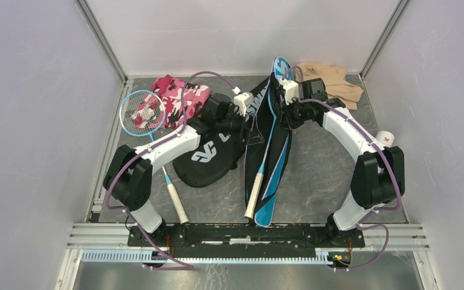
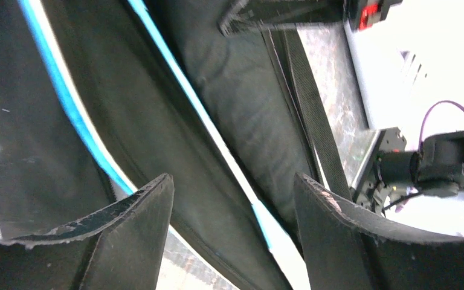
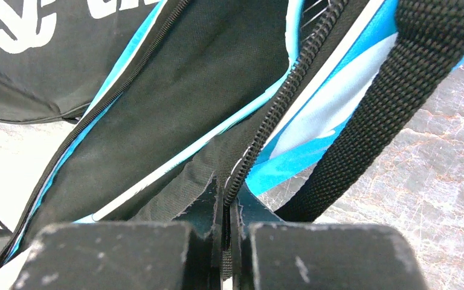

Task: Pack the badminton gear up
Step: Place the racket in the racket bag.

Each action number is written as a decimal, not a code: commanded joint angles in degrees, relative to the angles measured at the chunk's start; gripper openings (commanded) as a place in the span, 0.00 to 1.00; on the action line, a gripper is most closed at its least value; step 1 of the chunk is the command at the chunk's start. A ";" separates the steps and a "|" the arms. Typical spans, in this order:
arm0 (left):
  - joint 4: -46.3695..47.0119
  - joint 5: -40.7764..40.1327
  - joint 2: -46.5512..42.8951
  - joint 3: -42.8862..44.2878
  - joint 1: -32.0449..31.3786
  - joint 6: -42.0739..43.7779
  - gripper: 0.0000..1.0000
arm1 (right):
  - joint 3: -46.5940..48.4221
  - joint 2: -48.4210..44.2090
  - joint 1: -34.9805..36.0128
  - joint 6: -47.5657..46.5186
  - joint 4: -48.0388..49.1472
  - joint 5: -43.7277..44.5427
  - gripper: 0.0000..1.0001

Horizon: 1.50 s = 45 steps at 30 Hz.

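The blue "SPORT" cover [image 1: 276, 158] lies in the middle with a racket's white handle [image 1: 252, 204] sticking out of its near end. My right gripper [image 3: 226, 208] is shut on its zipper edge [image 3: 278, 103] near the cover's far end. My left gripper [image 2: 234, 181] is open, its fingers standing apart over the cover's dark flap [image 2: 175, 139]. The black "CROSSWAY" cover [image 1: 208, 154] lies left of it. A blue-framed racket [image 1: 142, 113] rests at the left. A white tube [image 1: 385, 139] stands by the right arm.
A pink camouflage cloth [image 1: 178, 96] lies at the back left, partly under the racket head. A beige cloth [image 1: 332, 81] sits in the back right corner. The cover's black webbing strap [image 3: 386, 90] hangs to the right of my right fingers. Walls close in on three sides.
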 commanded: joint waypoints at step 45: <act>8.89 10.59 13.81 0.67 -7.96 -10.63 0.02 | 2.45 1.36 -2.75 -7.44 -1.87 -14.88 0.00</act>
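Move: The left hand's open fingers are going for the racket's neck, where the blue cone meets the white grip. It lies about 10 cm back, 2 cm to their right and 13 cm below. The spread racket bag's middle is some 4 cm back and 6 cm to the right, about 13 cm lower; the CROSSWAY bag's middle is roughly 3 cm ahead and 11 cm left, 14 cm down. From the right hand the neck lies about 16 cm back, 10 cm left and 9 cm lower. Down and back by some 12 and 10 cm, the left hand drops to the racket's neck, tipping about 20 degrees as its fingers close and pinch the blue cone by the grip. Still holding, it then eases a couple of centimetres right, slightly up and forward. The right hand stays, keeping its pinch on the racket bag's zipped edge, with a slight counter-clockwise turn. ##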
